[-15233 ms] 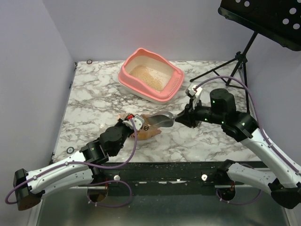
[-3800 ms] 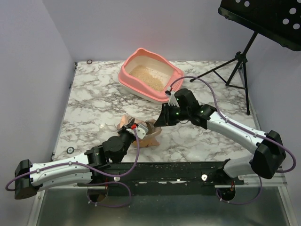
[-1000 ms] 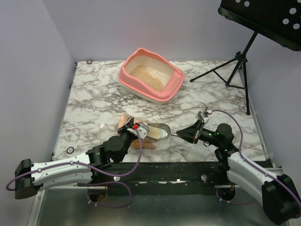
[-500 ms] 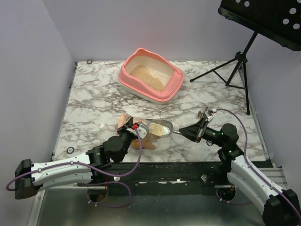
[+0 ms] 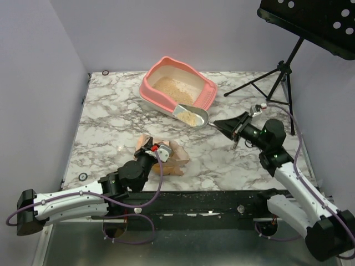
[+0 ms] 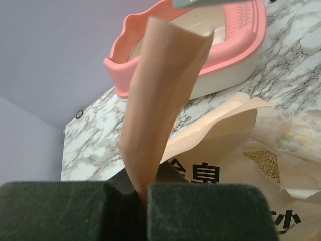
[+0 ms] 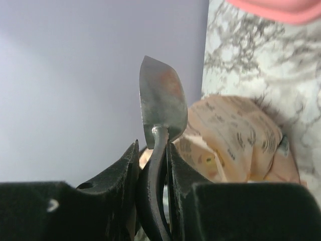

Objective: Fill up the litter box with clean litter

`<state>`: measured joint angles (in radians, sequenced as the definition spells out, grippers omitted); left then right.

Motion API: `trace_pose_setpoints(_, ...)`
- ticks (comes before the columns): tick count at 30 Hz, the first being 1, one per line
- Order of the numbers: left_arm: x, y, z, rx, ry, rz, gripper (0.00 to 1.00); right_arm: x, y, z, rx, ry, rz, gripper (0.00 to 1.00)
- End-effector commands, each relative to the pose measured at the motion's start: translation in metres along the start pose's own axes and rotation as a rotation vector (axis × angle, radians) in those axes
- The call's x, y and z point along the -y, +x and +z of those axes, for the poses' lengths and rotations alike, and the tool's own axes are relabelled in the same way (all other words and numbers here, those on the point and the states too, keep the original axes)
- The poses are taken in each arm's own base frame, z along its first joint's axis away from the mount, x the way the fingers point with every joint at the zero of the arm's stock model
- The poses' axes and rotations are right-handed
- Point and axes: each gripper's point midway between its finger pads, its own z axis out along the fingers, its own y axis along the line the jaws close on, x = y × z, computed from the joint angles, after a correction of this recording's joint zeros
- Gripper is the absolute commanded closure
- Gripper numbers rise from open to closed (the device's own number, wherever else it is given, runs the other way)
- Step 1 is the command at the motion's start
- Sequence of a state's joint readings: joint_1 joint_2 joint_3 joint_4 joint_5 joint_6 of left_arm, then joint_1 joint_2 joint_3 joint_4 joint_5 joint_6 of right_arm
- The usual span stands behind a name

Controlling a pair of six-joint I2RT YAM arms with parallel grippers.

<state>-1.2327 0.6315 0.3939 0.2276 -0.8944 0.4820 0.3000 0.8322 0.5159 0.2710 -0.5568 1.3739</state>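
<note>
The salmon-pink litter box (image 5: 206,94) stands at the back middle of the table, with pale clean litter (image 5: 172,90) on its floor. My right gripper (image 5: 223,125) is shut on the handle of a metal scoop (image 5: 191,115). The scoop carries litter and hangs just over the box's near rim. In the right wrist view the fingers (image 7: 176,165) clamp the scoop handle (image 7: 156,150). My left gripper (image 5: 153,149) is shut on the top flap of the tan paper litter bag (image 5: 169,159). The flap (image 6: 160,90) stands up between the pads, with the litter box (image 6: 220,75) behind it.
A black music stand (image 5: 316,22) on a tripod (image 5: 277,75) stands at the back right. Purple walls close the left and back sides. Stray grains lie along the table's near edge (image 5: 194,193).
The right arm has lifted the filled scoop out of the bag and carried it back to the litter box's near rim. The left gripper keeps hold of the bag flap.
</note>
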Motion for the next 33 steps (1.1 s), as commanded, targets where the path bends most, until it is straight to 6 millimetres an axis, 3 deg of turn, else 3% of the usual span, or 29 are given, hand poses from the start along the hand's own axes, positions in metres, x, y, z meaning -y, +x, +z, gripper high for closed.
trace_pose_setpoints(1, -0.034, -0.032, -0.006, 0.072, -0.093, -0.133, 1.0, -0.016, -0.047, 0.028, 0.13, 0.026, -0.096, 0.99)
trace_pose_setpoints(9, -0.042, -0.035, -0.011, 0.093, -0.095, -0.169, 1.0, -0.003, -0.111, 0.098, 0.201, 0.091, -0.232, 0.99)
trace_pose_setpoints(11, -0.042, -0.037, -0.011, 0.099, -0.088, -0.175, 1.0, 0.018, -0.121, 0.124, 0.151, 0.161, -0.265, 0.99)
trace_pose_setpoints(15, -0.038, -0.036, -0.01, 0.095, -0.076, -0.176, 1.0, 0.031, -0.149, 0.158, 0.123, 0.258, -0.385, 0.99)
trace_pose_setpoints(19, -0.037, -0.036, -0.009, 0.094, -0.072, -0.172, 1.0, 0.069, -0.173, 0.168, 0.09, 0.46, -0.503, 0.99)
trace_pose_setpoints(24, -0.035, -0.035, -0.007, 0.089, -0.071, -0.165, 1.0, 0.095, -0.187, 0.169, 0.023, 0.601, -0.637, 0.99)
trace_pose_setpoints(28, -0.03, -0.034, -0.005, 0.083, -0.056, -0.154, 1.0, 0.097, -0.19, 0.177, -0.046, 0.627, -0.738, 0.99)
trace_pose_setpoints(33, -0.028, -0.033, -0.003, 0.078, -0.055, -0.148, 1.0, 0.078, -0.189, 0.193, -0.095, 0.673, -0.959, 0.99)
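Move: The right hand holds the scoop, with litter on its blade about 7 cm ahead and 10 cm to the left of it; the litter box it is bound for has its middle roughly 28 cm ahead, 18 cm left and 18 cm lower. The litter bag stands about 7 cm back, 23 cm left and 15 cm lower. From the left hand, which grips the bag's edge, the litter box lies some 38 cm ahead, 7 cm right and 14 cm down. Still gripping the scoop's handle, the right hand sweeps the loaded blade about 27 cm forward to the right-hand, grated end of the litter box, fast at first and slowing over the last few centimetres. After a slight rise it sinks to end some 7 cm lower, while the wrist rolls its left side down by about 55 degrees, so that the fingers and the blade's nose tip steeply down and leftward into the box. ##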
